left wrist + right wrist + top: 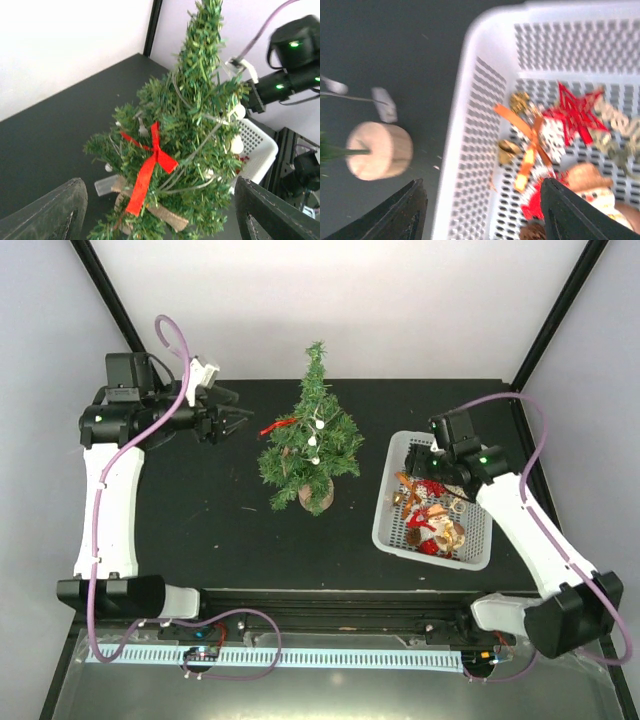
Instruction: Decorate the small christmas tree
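Note:
The small christmas tree point(312, 430) stands upright at the middle of the table on a round wooden base point(316, 496). A red ribbon bow point(277, 425) hangs on its left side, and white bulbs on a wire point(316, 432) wind round it. My left gripper point(240, 410) is just left of the tree, open and apart from the bow. In the left wrist view the bow point(150, 170) sits on the branches ahead of the open left gripper point(160, 220). My right gripper point(485, 220) hangs open above the left wall of a white basket point(455, 150), holding nothing.
The basket point(381, 530) at the right holds several ornaments: an orange bow with gold bells point(530, 135), a red star point(575, 112), a snowman point(592, 192). The tree's base point(380, 150) is close to the basket's left side. Frame posts rise at the back corners.

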`<move>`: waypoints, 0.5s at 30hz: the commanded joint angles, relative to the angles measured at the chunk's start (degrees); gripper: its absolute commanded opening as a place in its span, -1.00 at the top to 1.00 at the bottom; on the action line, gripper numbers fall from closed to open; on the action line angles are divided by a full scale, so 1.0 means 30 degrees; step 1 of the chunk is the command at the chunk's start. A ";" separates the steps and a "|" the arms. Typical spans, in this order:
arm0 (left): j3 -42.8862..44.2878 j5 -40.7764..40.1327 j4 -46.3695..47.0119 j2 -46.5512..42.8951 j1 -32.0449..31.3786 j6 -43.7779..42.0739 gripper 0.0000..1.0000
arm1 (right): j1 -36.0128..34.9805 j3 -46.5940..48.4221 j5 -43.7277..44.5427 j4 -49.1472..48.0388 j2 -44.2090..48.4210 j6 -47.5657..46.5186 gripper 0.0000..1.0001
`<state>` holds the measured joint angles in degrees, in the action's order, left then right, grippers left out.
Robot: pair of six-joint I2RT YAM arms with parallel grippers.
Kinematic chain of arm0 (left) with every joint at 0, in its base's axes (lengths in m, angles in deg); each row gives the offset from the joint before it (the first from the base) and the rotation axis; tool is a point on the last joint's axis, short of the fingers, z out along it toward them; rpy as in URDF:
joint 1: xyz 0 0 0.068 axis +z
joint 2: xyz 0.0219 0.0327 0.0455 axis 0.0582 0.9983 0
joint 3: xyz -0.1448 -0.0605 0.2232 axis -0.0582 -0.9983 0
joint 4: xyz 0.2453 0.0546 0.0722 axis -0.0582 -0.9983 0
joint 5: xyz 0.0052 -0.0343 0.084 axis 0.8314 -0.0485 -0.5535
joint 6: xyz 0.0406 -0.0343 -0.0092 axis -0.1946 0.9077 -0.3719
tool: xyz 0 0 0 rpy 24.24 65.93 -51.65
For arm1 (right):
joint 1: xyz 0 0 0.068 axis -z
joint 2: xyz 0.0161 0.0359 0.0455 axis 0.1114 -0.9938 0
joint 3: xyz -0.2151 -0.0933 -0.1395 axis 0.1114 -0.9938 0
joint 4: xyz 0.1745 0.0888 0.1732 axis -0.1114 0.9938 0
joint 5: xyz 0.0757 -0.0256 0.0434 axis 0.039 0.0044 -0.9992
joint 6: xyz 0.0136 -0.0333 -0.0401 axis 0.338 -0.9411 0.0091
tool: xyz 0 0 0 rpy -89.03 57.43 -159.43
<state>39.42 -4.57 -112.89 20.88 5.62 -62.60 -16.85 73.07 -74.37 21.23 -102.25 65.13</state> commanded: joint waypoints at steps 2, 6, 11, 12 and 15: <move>-0.0063 -0.0200 -0.3748 -0.0166 0.0261 -0.2302 -0.62 | 0.1598 -0.1810 -0.3390 0.1014 -0.2275 0.0395 -0.18; -0.1144 -0.0311 -0.3701 -0.0943 0.0245 -0.2547 -0.62 | 0.1610 -0.1941 -0.4522 0.0226 -0.4123 0.0081 -0.04; -0.1861 -0.0431 -0.2745 -0.1615 0.0260 -0.1776 -0.62 | 0.1625 -0.2174 -0.5468 -0.1077 -0.6257 -0.0042 0.15; -0.1869 -0.0392 -0.2764 -0.1615 0.0253 -0.1762 -0.62 | 0.1651 -0.2152 -0.5324 -0.1243 -0.6588 -0.0063 0.20; -0.1923 -0.0162 -0.2929 -0.1615 0.0257 -0.1907 -0.62 | 0.1853 -0.2083 -0.5113 -0.1633 -0.7635 -0.0216 0.30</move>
<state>33.43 -5.68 -121.19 17.08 5.99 -67.80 -12.15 66.82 -88.40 19.55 -122.44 65.13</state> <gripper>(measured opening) 0.809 0.375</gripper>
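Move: The gold bell at the basket's left wall lies about 18 cm below the right hand, some 3 cm ahead and 1 cm left. The copper bow is about 3 cm to the bell's right and 1 cm farther out; the red star some 7 cm to its right and 5 cm beyond; the red reindeer about 5 cm right of it and 4 cm nearer the robot. From the left hand the bell is some 29 cm right, 3 cm ahead and 35 cm lower. Towards the gold bell by the basket's left wall, the right hand plunges almost straight down about 15 cm into the basket, tipping some 25 degrees so its fingers point steeply down, and narrowing their gap by nearly half without shutting. The empty left hand, still beside the tree, eases down and back a few centimetres. ##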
